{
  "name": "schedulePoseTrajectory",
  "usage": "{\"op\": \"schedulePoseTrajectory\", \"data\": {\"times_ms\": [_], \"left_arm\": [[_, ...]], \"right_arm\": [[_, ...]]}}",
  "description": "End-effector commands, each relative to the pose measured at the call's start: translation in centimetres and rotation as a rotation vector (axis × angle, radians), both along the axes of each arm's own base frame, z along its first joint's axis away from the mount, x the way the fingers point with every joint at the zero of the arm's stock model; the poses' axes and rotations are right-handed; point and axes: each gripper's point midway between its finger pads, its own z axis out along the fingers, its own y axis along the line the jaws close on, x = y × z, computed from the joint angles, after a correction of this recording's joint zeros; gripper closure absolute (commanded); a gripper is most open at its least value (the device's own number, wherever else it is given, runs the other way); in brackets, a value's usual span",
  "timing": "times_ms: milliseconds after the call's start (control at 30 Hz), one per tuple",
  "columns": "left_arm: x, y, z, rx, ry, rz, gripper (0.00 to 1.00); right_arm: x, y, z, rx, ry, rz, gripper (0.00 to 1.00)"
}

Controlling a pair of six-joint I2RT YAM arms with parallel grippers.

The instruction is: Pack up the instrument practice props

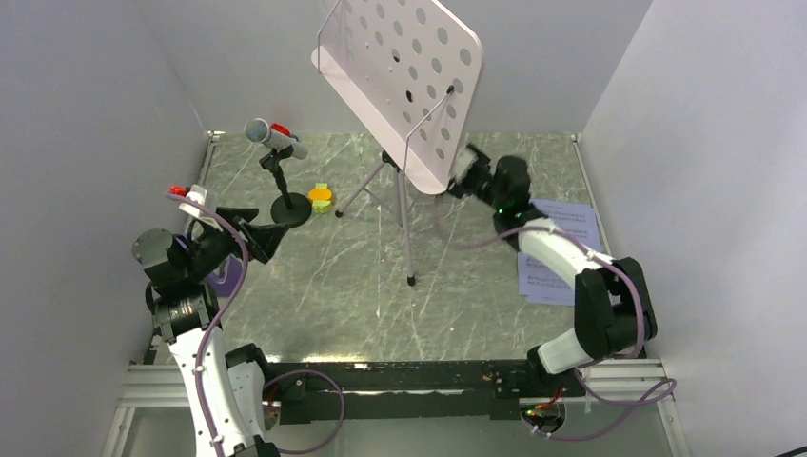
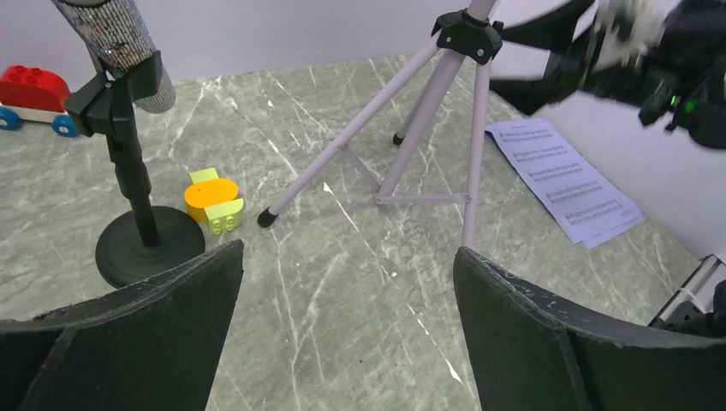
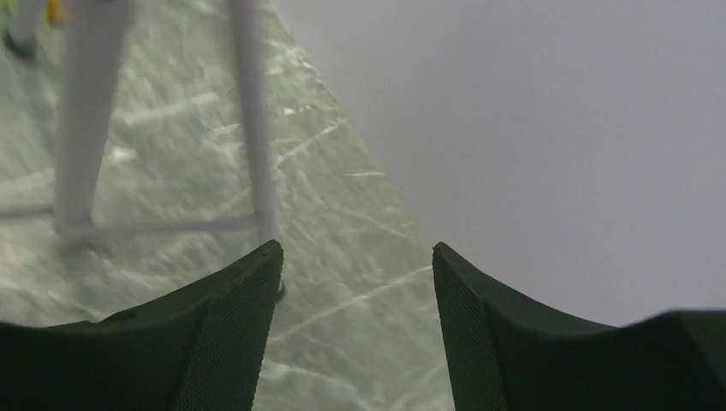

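Note:
The white perforated music stand [image 1: 400, 67] stands on tripod legs [image 1: 404, 214] at the back middle; the legs also show in the left wrist view [image 2: 428, 111]. The silver microphone [image 1: 271, 138] sits on its black round base [image 1: 290, 209], with the orange-and-yellow-green block [image 1: 322, 198] beside it. White sheet-music pages [image 1: 561, 252] lie at the right, partly under my right arm. A purple shape [image 1: 226, 276], likely the metronome, is mostly hidden by my left arm. My left gripper [image 1: 259, 228] is open and empty near the microphone base. My right gripper [image 1: 459, 176] is open beside the stand plate's lower edge.
A red toy car [image 2: 34, 90] sits by the back wall behind the microphone [image 2: 120, 43]. Another small red item [image 1: 181, 193] lies at the left wall. Grey walls close the table on three sides. The tripod legs [image 3: 257, 128] stand just left of my right gripper [image 3: 355, 257].

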Motion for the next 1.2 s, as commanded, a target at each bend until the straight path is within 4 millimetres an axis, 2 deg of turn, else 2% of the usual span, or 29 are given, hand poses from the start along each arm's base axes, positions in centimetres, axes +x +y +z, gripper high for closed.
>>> {"op": "schedulePoseTrajectory", "data": {"times_ms": [0, 67, 200, 300, 500, 767, 1033, 1167], "left_arm": [[-0.1, -0.3, 1.2, 0.001, -0.042, -0.025, 0.04], [-0.1, -0.3, 1.1, 0.010, -0.036, -0.024, 0.04], [-0.2, -0.3, 0.9, 0.014, -0.031, -0.022, 0.04], [-0.3, -0.3, 0.8, 0.013, -0.032, -0.021, 0.04], [-0.4, -0.3, 0.5, 0.008, -0.032, -0.017, 0.04], [-0.2, -0.2, 0.2, 0.004, -0.026, -0.012, 0.03], [0.1, -0.1, 0.1, -0.007, -0.021, -0.012, 0.03], [0.0, -0.1, 0.1, -0.002, -0.023, -0.009, 0.03]], "right_arm": [[-2.5, 0.3, -0.1, 0.554, 0.764, 0.042, 0.34], [-4.3, 2.0, 2.4, 0.685, 0.880, 0.197, 0.34], [-6.1, 3.9, 6.1, 0.899, 1.079, 0.374, 0.33], [-5.8, 4.6, 7.4, 1.017, 1.189, 0.431, 0.32], [-3.9, 5.3, 7.6, 1.152, 1.382, 0.427, 0.31], [-3.7, 6.2, 9.2, 1.185, 1.414, 0.504, 0.33], [-4.6, 7.8, 9.2, 1.116, 1.393, 0.561, 0.48], [-4.5, 8.1, 9.2, 1.076, 1.325, 0.576, 0.65]]}}
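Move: The music stand's clamp knob, just released, is some 10 cm left of the right hand, 4 cm back and 6 cm up. Some 22 cm below that hand, the stand's front foot is about 17 cm left and 12 cm back, and the music sheets lie about 25 cm right and 3 cm back. From the left hand the knob is roughly 34 cm right and 18 cm ahead, about level with it. Wind the open right gripper back for a fresh hold: roll it about 110 degrees clockwise as seen from behind the hand, swinging the fingers round to point left. After a small hook forward and up, bring it left and up some 7 cm each and about 5 cm back to the clamp knob, then start closing the fingers around the knob, leaving them part open. ##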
